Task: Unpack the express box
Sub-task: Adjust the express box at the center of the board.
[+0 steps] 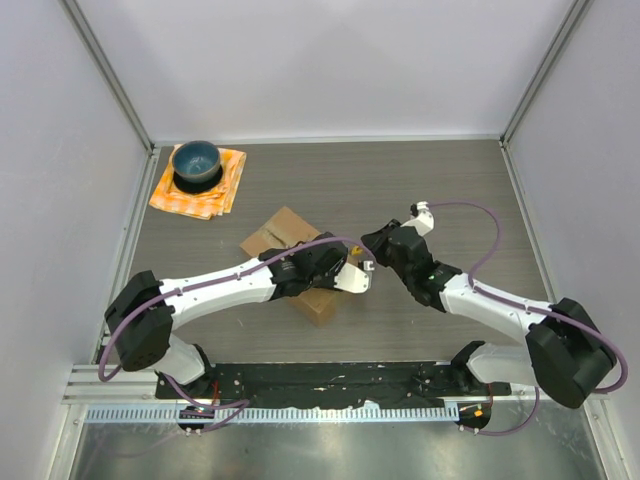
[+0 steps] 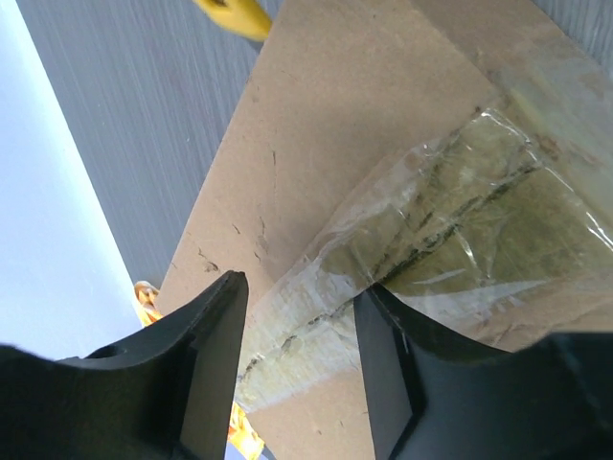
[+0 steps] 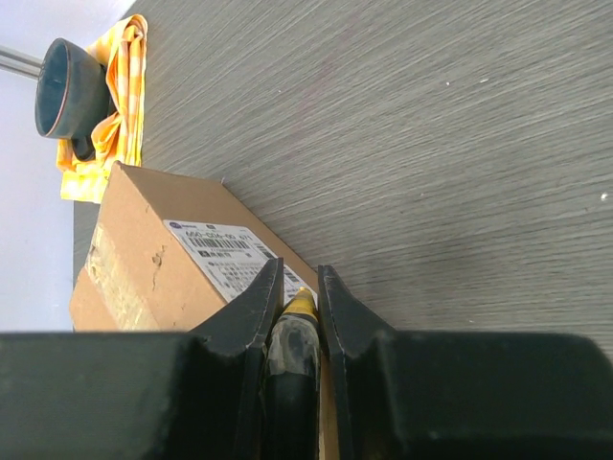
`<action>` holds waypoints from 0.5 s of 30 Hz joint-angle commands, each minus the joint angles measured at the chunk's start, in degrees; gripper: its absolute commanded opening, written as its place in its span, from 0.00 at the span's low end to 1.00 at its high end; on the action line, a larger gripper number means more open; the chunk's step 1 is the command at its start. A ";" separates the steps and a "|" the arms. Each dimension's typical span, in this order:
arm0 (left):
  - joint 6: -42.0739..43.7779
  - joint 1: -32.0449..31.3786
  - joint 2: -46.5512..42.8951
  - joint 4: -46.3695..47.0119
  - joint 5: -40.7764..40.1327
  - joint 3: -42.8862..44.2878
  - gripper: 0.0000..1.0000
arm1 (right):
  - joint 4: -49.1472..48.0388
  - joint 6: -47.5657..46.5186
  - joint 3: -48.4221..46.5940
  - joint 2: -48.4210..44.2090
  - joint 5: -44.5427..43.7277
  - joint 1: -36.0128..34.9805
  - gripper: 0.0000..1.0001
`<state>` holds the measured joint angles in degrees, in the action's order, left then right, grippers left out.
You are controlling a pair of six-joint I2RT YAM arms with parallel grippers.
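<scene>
The express box [image 1: 279, 232] is a brown carton lying at an angle mid-table, with clear wrinkled tape [image 2: 431, 240] along its top seam. My left gripper [image 1: 342, 274] hovers over the box's near-right end. In the left wrist view its jaws [image 2: 302, 286] stand apart, astride the taped seam, with nothing pinched between them. My right gripper [image 1: 372, 250] sits just right of the box, shut on a black tool with a yellow tip [image 3: 298, 316]. The tip points at the box's side [image 3: 144, 278] near a white shipping label [image 3: 222, 251].
A blue bowl [image 1: 196, 163] rests on an orange checked cloth [image 1: 205, 195] at the far left corner. White enclosure walls with metal posts ring the table. The two arms meet close together over the box's right end.
</scene>
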<state>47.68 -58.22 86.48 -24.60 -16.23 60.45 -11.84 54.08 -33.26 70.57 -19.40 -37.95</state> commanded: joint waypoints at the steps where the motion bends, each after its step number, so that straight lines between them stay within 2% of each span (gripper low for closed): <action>1: -1.89 0.30 -1.05 2.19 -3.28 0.03 0.50 | -0.30 -1.09 0.73 -4.81 -1.43 1.56 0.01; 4: -2.85 0.30 -1.66 1.84 -4.07 -0.42 0.40 | 1.98 -1.87 1.26 -9.64 -1.87 4.20 0.01; 5: -3.12 0.38 -1.84 1.49 -4.51 -0.33 0.32 | 2.77 -1.96 1.52 -11.05 -1.87 4.73 0.01; 7: -4.08 0.47 -2.36 0.35 -4.86 0.37 0.22 | 5.14 -2.14 1.79 -14.74 -2.40 5.96 0.01; 8: -4.17 0.56 -2.54 0.08 -5.21 0.55 0.14 | 5.85 -2.05 2.40 -15.89 -2.57 6.14 0.01; 13: -5.23 2.23 -3.07 -0.45 -6.10 2.30 0.11 | 8.41 0.49 5.92 -24.58 -2.40 6.31 0.01; 15: -5.06 2.93 -3.24 -0.45 -6.62 2.48 0.16 | 9.02 0.85 6.80 -25.30 -1.61 6.31 0.01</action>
<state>43.68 -56.73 85.60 -25.17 -20.62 60.42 -4.67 53.49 -28.36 47.59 -21.06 -31.73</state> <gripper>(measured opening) 0.130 0.220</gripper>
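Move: Just above the box's taped top, the left hand has the express box's middle about 6 cm to its left, 2 cm back and some 7 cm below. The yellow cutter, gripped in the right hand, is about 7 cm to its right and 2 cm ahead; the bowl stands roughly 31 cm left and 24 cm ahead. From the right hand the box's middle is about 14 cm left, 5 cm back and 8 cm down. Pulling away from the box's right side, the right hand goes right and up, about 6 to 7 cm each, easing slightly back late on, tilting its fingers up and swinging clockwise while still gripping the cutter. Meanwhile the left hand's half-open fingers close nearly shut over the taped seam as it edges about 2 cm left and a little forward, turning slightly counter-clockwise; whether the fingertips touch the box can't be seen. ##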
